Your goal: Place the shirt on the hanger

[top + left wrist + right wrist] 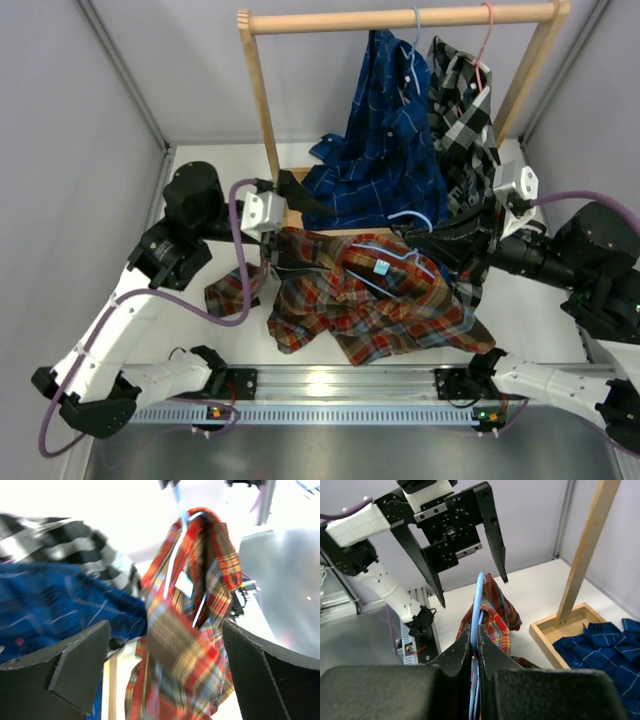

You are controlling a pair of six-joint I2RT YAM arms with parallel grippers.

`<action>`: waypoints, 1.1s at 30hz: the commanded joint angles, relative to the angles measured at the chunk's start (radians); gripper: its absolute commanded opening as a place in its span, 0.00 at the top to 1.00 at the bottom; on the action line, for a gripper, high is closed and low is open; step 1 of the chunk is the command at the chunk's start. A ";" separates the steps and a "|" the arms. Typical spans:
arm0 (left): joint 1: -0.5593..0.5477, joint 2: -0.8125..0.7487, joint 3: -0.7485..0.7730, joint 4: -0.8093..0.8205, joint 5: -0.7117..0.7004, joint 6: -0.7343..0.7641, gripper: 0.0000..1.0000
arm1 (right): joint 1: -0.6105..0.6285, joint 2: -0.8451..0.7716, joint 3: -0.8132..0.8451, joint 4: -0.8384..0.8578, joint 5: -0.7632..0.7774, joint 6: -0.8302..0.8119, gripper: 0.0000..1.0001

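The red-orange plaid shirt (372, 300) is bunched at the table's middle, and part of it is lifted and draped over the light-blue wire hanger (480, 592). My right gripper (475, 633) is shut on the hanger's wire and holds it up on edge. In the top view the right gripper (428, 243) sits at the shirt's right end. My left gripper (297, 240) stands wide open at the shirt's left end, facing the draped cloth. In the left wrist view the shirt (192, 645) hangs between the spread fingers (265, 675) of the left gripper (165, 672), untouched by them.
A wooden rack (400, 18) at the back carries a navy plaid shirt (385, 140) and a black-and-white plaid shirt (462, 110) on their own hangers. The rack's wooden base tray (565, 630) lies behind the shirt. A metal rail (330, 382) runs along the near edge.
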 commanded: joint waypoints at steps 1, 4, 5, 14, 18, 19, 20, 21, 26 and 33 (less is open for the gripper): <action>-0.080 0.042 0.019 0.026 -0.070 0.094 0.05 | 0.005 0.017 0.044 -0.002 -0.082 -0.019 1.00; -0.090 0.075 0.014 0.026 -0.049 0.092 0.20 | 0.005 0.017 0.058 -0.013 -0.105 -0.024 1.00; -0.088 0.078 0.008 0.028 -0.043 0.094 0.38 | 0.005 0.015 0.056 -0.013 -0.104 -0.027 1.00; -0.088 0.122 0.022 0.028 0.092 0.056 0.50 | 0.005 0.026 0.052 -0.013 -0.127 -0.031 1.00; -0.088 0.138 0.022 0.029 0.121 0.039 0.45 | 0.005 0.032 0.059 -0.013 -0.130 -0.036 1.00; -0.088 0.138 0.019 0.029 0.123 0.039 0.46 | 0.005 0.034 0.059 -0.012 -0.133 -0.036 1.00; -0.088 0.141 0.017 0.029 0.128 0.032 0.46 | 0.005 0.035 0.062 -0.012 -0.136 -0.036 1.00; -0.090 0.147 0.016 0.029 0.144 0.028 0.50 | 0.007 0.035 0.064 -0.009 -0.141 -0.036 1.00; -0.088 0.170 0.017 0.033 0.174 -0.003 0.90 | 0.005 0.038 0.066 -0.007 -0.128 -0.048 1.00; -0.088 0.197 0.036 0.034 0.263 -0.018 1.00 | 0.005 0.035 0.030 0.004 -0.104 -0.056 0.99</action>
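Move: Just right of the open left fingers, about 5 cm off, 4 cm lower and 1 cm nearer the base, is the red shirt's left shoulder, draped over the hanger. The shirt's label is roughly 10 cm right of that hand, 3 cm back and 7 cm below; the hook some 15 cm right, 3 cm ahead and 2 cm up. From the right hand, already gripping the hanger below its hook, the shoulder is about 12 cm left, 1 cm back and 6 cm below. Reaching down and to the right, about 4 cm each way, the left hand brings its spread fingers around the shirt shoulder, swinging some 15 degrees clockwise with a slight roll. The fingers close in steps from wide open to nearly shut and pinch the cloth there, while the right hand keeps its grip near the hanger's neck, easing slightly left, down and back. ##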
